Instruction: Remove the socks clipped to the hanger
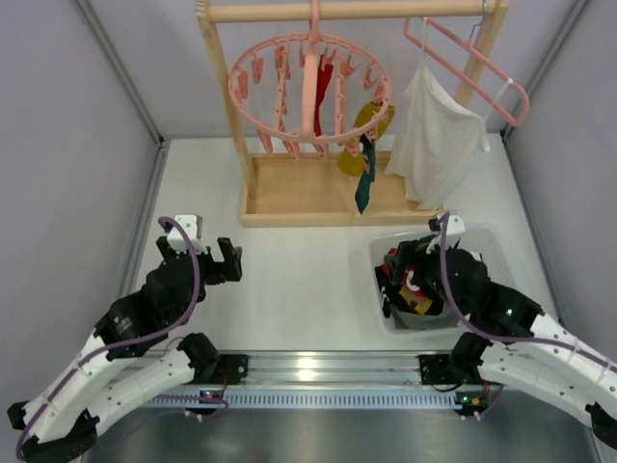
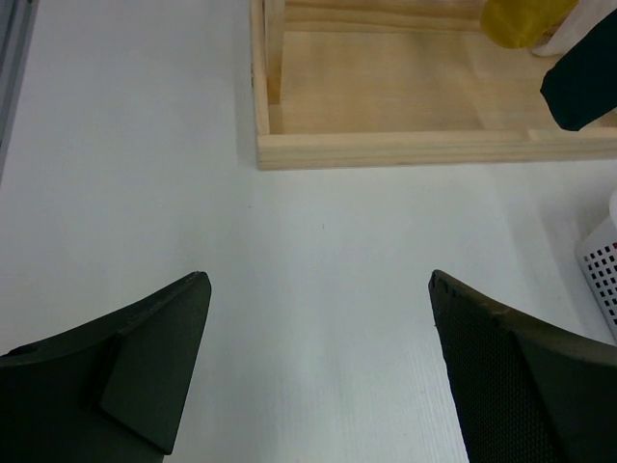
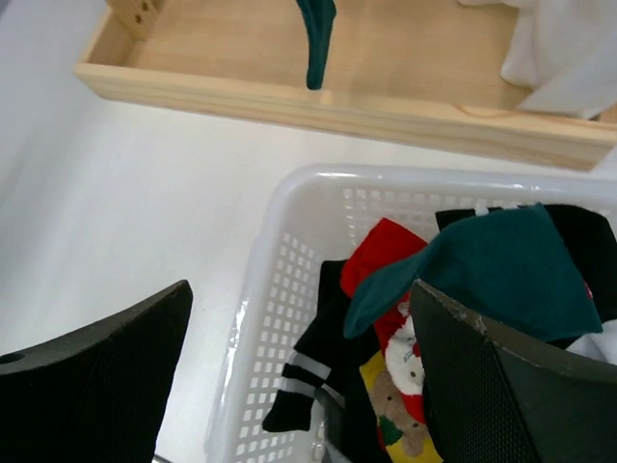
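The round pink hanger (image 1: pixel 308 96) hangs from the wooden rack's top bar. A red sock (image 1: pixel 322 96), a mustard yellow sock (image 1: pixel 369 130) and a dark teal sock (image 1: pixel 365 183) hang clipped to it. The teal sock's tip shows in the right wrist view (image 3: pixel 316 39). My right gripper (image 3: pixel 301 299) is open over the white basket (image 3: pixel 280 270), which holds a teal sock (image 3: pixel 492 275) and several others. My left gripper (image 2: pixel 318 285) is open and empty above the white table, left of the basket.
The wooden rack's base tray (image 1: pixel 308 193) stands behind both grippers. A plain pink hanger (image 1: pixel 472 63) with a white cloth (image 1: pixel 434 140) hangs on the rack's right. Grey walls close in left and right.
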Robot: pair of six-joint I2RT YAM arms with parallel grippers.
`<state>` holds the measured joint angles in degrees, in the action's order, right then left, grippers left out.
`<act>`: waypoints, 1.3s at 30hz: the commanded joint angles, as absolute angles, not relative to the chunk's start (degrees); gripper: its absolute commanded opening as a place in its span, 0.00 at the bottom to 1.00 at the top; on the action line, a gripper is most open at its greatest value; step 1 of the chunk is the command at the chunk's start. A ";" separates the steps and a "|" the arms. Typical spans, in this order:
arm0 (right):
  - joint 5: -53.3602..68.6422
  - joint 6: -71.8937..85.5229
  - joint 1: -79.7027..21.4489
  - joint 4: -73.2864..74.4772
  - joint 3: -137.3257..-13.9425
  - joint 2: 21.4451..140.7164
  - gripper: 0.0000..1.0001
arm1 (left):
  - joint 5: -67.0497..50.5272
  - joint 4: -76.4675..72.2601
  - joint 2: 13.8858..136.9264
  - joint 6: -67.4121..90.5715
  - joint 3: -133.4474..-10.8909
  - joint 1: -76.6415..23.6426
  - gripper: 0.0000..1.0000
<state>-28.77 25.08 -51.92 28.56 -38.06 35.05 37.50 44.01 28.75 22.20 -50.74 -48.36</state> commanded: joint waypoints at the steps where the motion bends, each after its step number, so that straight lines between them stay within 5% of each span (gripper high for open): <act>1: -22.94 19.70 -51.33 23.83 -41.57 33.48 0.90 | 40.34 43.51 26.55 23.38 -50.10 -48.25 0.98; 23: -0.26 2.12 -24.44 -19.59 -50.98 76.00 0.76 | 38.32 43.51 26.98 23.47 -48.69 -48.16 0.98; 39: 9.22 8.17 -21.71 -55.17 -49.31 96.41 0.39 | 37.27 43.42 27.60 23.38 -48.95 -48.08 0.98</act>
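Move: From the right hand, the teal sock still clipped to the ring hanger is some 24 cm ahead and 8 cm left, about level. The yellow sock hangs about 7 cm beyond it, the red sock roughly 11 cm farther out and 10 cm more to its left. The white cloth is about 31 cm ahead and 7 cm right of the hand; the basket's middle is 6 cm right and 16 cm below. From the left hand, the teal sock is some 25 cm ahead, 31 cm right, slightly lower. Lift the right gripper about 4 cm off the basket, then reach some 25 cm forward and a little left to the hanging teal sock, easing down as you go. Tip the fingers up nearly 20 degrees and turn them slightly counter-clockwise, narrowing them to about half their opening around the sock's lower end without shutting. ##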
